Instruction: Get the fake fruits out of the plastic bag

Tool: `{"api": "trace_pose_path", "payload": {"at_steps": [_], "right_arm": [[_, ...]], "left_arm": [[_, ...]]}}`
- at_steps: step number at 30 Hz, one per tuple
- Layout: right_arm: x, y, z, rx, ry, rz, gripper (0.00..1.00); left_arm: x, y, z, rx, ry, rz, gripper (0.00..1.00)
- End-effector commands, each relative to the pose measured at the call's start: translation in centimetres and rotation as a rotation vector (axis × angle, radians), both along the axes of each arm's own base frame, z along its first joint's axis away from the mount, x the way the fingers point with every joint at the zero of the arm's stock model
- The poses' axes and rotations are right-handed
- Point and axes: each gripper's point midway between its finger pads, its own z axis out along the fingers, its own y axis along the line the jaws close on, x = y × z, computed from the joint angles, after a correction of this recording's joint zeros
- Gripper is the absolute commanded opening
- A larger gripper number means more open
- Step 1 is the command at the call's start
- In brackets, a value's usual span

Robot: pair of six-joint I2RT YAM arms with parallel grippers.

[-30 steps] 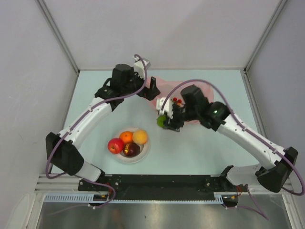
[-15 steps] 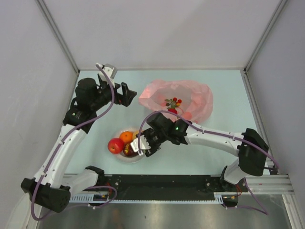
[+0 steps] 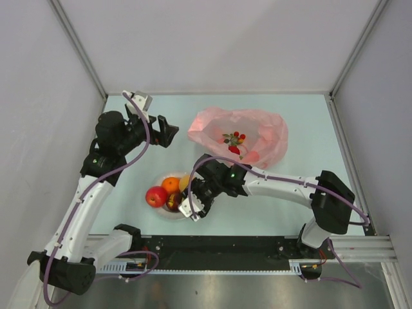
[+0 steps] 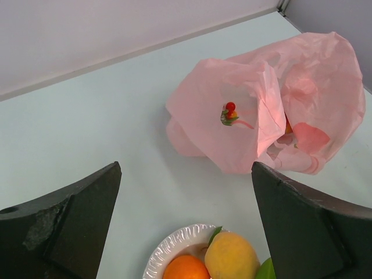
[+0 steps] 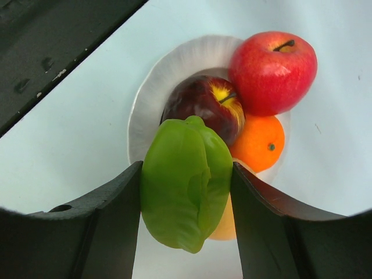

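Observation:
The pink plastic bag (image 3: 239,134) (image 4: 273,110) lies crumpled at the back of the table, with red berries and green leaves (image 3: 234,139) (image 4: 230,113) showing in it. My right gripper (image 3: 193,206) (image 5: 186,174) is shut on a green fake fruit (image 5: 177,203) and hangs just over the near-right rim of the white plate (image 3: 161,212) (image 5: 152,84). On the plate rest a red apple (image 3: 156,196) (image 5: 273,70), an orange (image 3: 170,185) (image 5: 258,142), a dark purple apple (image 5: 200,104) and a yellow fruit (image 4: 231,258). My left gripper (image 3: 159,127) (image 4: 186,174) is open and empty, left of the bag.
White walls with metal corner posts (image 3: 77,48) close in the pale blue table (image 3: 283,206) on the left, back and right. A black rail (image 3: 219,244) with the arm bases runs along the near edge.
My right arm has swung from the bag down to the plate, carrying the green fruit. My left arm has drawn back leftward, away from the bag, which now lies uncovered.

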Motion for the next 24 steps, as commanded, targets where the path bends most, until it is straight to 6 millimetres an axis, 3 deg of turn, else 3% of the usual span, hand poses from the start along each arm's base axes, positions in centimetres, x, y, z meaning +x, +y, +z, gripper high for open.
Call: {"api": "trace_pose_path", "payload": {"at_steps": [1,10,24], "right_arm": [[-0.8,0.5,-0.9,0.007,-0.022,0.092,0.41],[-1.2,-0.1,-3.6,-0.044,-0.042,0.165,0.44],[-1.0,0.4,-4.2,0.005,-0.114,0.196,0.52]], "left_arm": [[-0.7,0.2,0.7,-0.01,-0.034,-0.011,1.0],[-1.0,0.2,0.0,-0.017,-0.02,-0.024,1.0],[-0.9,0.4,0.0,-0.051,-0.005,-0.03,1.0]]}}
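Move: The right hand holds the green pepper over the right side of the plate, whose middle is about 6 cm to its left, 3 cm ahead and 12 cm below. The dark red fruit lies some 5 cm left and 1 cm ahead, the yellow peach 7 cm ahead and 2 cm left, the orange 7 cm ahead and 8 cm left, all around 9 cm below. From the left hand the plate is about 13 cm back, 1 cm right and 31 cm below. Downward, and slower towards the end, the right hand lowers the pepper about 5 cm towards the right-hand side of the plate, beside the dark red fruit, drifting barely a centimetre back and right. The wrist turns roughly 10 degrees counter-clockwise meanwhile, and the fingers keep their hold on the pepper. ##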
